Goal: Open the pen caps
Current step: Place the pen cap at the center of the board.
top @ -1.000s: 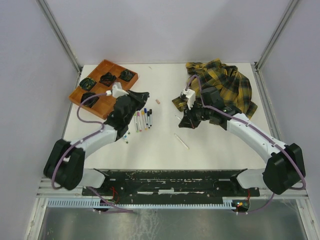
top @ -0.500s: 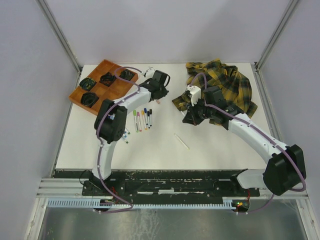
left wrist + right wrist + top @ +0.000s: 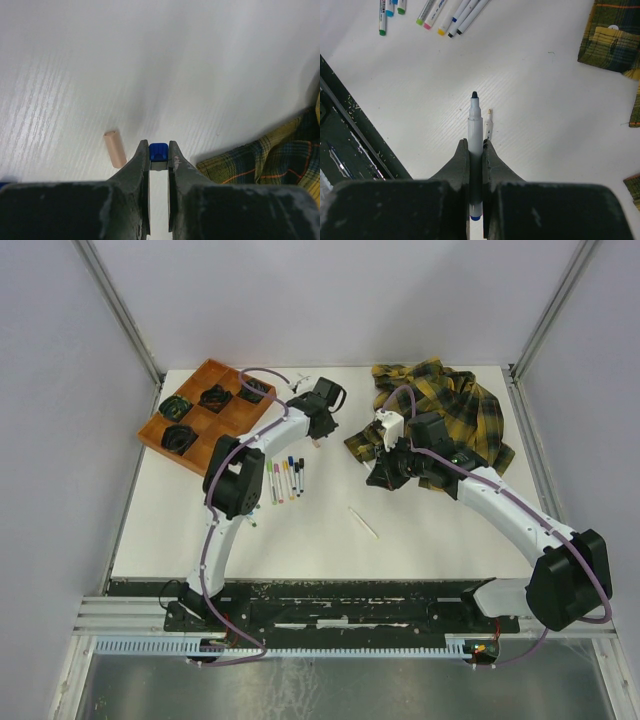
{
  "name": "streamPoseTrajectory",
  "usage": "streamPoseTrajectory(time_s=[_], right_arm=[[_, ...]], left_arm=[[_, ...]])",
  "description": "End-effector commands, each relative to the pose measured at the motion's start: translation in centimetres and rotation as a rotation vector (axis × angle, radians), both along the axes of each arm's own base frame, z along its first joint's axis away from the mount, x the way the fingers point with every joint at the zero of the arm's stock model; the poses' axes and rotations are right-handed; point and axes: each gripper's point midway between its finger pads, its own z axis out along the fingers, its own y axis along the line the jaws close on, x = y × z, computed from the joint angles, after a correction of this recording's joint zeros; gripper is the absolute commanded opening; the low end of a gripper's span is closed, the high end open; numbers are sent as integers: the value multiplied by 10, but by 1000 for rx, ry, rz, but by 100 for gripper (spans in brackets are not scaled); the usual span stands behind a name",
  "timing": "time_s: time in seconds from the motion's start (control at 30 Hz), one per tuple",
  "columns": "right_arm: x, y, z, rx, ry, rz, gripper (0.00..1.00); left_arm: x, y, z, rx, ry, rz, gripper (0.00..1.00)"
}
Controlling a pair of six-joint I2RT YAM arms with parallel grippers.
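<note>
In the left wrist view my left gripper (image 3: 158,145) is shut on a small blue pen cap (image 3: 158,151), held just above the table. A peach pen cap (image 3: 115,148) lies on the table just left of the fingers. From above, this gripper (image 3: 316,430) hangs near the shirt's left edge. My right gripper (image 3: 475,142) is shut on a white marker barrel (image 3: 475,127), whose bare dark tip points away from it. In the top view it (image 3: 379,477) hovers right of the marker row (image 3: 285,478). Those markers are capped in several colours.
A bare-tipped marker (image 3: 363,522) lies alone mid-table, also seen under the right gripper as a thin barrel (image 3: 489,125). A yellow plaid shirt (image 3: 445,410) covers the back right. A wooden tray (image 3: 226,376) with black items sits back left. More capped markers (image 3: 250,516) lie by the left arm.
My left arm has swung from over the marker row out to the back middle of the table, beside the peach cap. The right arm has hardly moved.
</note>
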Motion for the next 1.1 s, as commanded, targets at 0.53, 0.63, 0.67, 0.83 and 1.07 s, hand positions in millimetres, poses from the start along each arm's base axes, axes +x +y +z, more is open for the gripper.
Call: streamPoseTrajectory(time_s=[0.53, 0.63, 0.67, 0.83, 1.07], right_arm=[[8, 1, 16, 35, -56, -20, 0], [8, 1, 16, 34, -55, -20, 0], [8, 1, 16, 34, -55, -20, 1], [9, 0, 17, 34, -61, -24, 1], [8, 1, 13, 28, -52, -20, 1]], left_arm=[[-1, 8, -14, 43, 23, 23, 32], [-1, 9, -14, 44, 24, 25, 34], [-1, 9, -13, 43, 22, 25, 34], [1, 9, -10, 43, 14, 25, 35], [2, 2, 31, -12, -41, -12, 37]])
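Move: The left hand, with the blue pen cap still between its fingers, is almost over its spot on the board, about 3 cm below and 1 cm back and left. The peach cap lies roughly 3 cm to this hand's left, level with it; the cloth's nearest corner is some 6 cm right, also level, and the pen row's middle about 12 cm left and 11 cm back. From the right hand the spot is roughly 10 cm ahead, 11 cm left and 14 cm down. The left hand sinks about 2.5 cm towards the bare board between the peach cap and the cloth, easing back by nearly 1 cm with the fingertips still slanting forward and down, and brings the blue pen cap down onto the surface. Its fingers begin to part late in the descent and go on opening once the hand has stopped, to roughly twice their starting gap, letting go of the blue pen cap while the hand stays low around it. ##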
